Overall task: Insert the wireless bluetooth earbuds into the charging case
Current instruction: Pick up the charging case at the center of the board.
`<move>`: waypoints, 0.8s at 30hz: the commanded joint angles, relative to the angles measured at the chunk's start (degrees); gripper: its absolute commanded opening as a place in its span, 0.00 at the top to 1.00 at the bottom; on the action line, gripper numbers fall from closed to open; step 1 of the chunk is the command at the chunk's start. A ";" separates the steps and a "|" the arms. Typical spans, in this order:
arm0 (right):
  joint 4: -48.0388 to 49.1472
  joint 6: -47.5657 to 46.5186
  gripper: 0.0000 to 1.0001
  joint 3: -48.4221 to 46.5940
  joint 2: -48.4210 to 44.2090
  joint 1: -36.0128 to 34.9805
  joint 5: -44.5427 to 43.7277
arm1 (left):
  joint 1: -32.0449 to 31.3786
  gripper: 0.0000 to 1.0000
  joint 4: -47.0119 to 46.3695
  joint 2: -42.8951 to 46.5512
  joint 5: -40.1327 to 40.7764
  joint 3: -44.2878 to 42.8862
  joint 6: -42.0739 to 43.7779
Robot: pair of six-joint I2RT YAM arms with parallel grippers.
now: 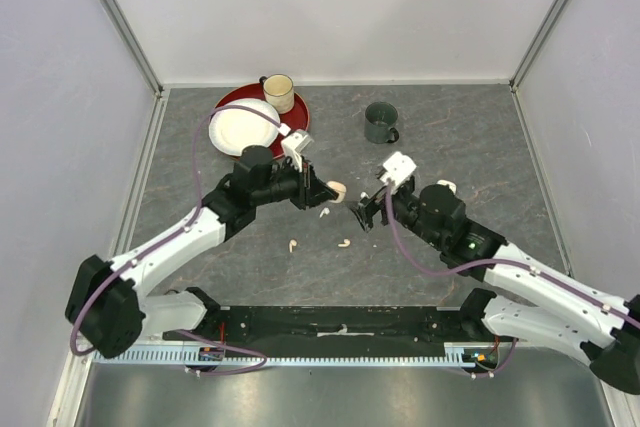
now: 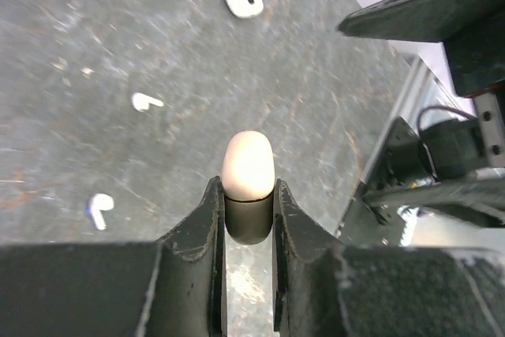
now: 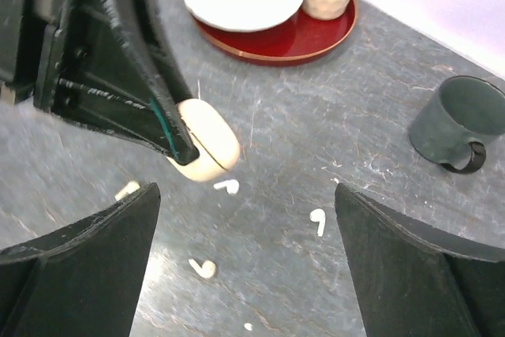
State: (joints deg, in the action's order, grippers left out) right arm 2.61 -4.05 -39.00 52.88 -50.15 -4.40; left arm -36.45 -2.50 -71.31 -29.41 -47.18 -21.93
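My left gripper [image 1: 330, 190] is shut on a pale peach charging case [image 1: 338, 192], whose rounded end sticks out past the fingertips [image 2: 248, 165]. Its lid seam looks closed [image 3: 207, 141]. My right gripper [image 1: 366, 213] is open just right of the case, with nothing between its fingers [image 3: 245, 191]. The earbuds lie loose on the dark table below: a white earbud [image 3: 227, 186] under the case, another white earbud [image 3: 318, 221] to the right, a peach earbud [image 3: 202, 268] nearer, and a peach earbud [image 3: 126, 189] at the left finger.
A red tray [image 1: 300, 132] at the back left carries a white plate [image 1: 243, 127] and a cream mug [image 1: 278, 93]. A dark green mug [image 1: 381, 122] stands at the back centre. A small white case-like object [image 1: 446, 186] lies beside the right arm.
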 commanded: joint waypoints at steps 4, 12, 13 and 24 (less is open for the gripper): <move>0.38 25.21 0.02 -2.29 -4.72 3.55 -7.04 | 0.06 0.98 -15.50 11.87 13.41 7.53 7.52; 5.89 59.45 0.02 -5.12 3.45 16.22 20.64 | 0.06 0.98 -35.63 17.87 10.26 19.04 13.13; 8.87 62.65 0.02 -2.94 3.72 17.10 22.32 | 0.15 0.98 -38.34 17.70 9.64 19.49 13.67; 36.85 86.58 0.02 4.29 12.68 17.19 32.79 | -0.03 0.98 -49.70 15.41 5.85 23.10 13.59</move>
State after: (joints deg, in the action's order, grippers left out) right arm 29.58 74.50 -35.05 64.53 -32.99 24.36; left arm -36.38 -44.91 -55.51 -22.04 -24.14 -10.76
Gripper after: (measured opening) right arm 0.979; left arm 0.253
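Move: The left hand still pinches the charging case by one end, its middle only about 2 cm to the right of the hand point, 1 cm ahead and 1 cm below. From the open right hand the case hangs about 5 cm to the left, 1 cm ahead and some 3 cm lower. On the table, roughly 20 cm below the right hand, one earbud lies level with it and 2 cm to its right, another 4 cm back and 8 cm left; the green mug stands about 17 cm ahead and 6 cm right. Keeping its pinch on the case, the left hand lifts it about 7 cm and draws it some 4 cm left, its fingers swinging up by about 30 degrees, from slightly downward to slightly above level, as the hand also rolls. The right hand, empty and wide open, rises about 4 cm, swings right and forward around the case's right side, then comes back left and a little back towards the case, rolling some 80 degrees clockwise as seen from behind its fingers, so that its jaws end nearly one above the other, facing the case's free end without visible contact. ##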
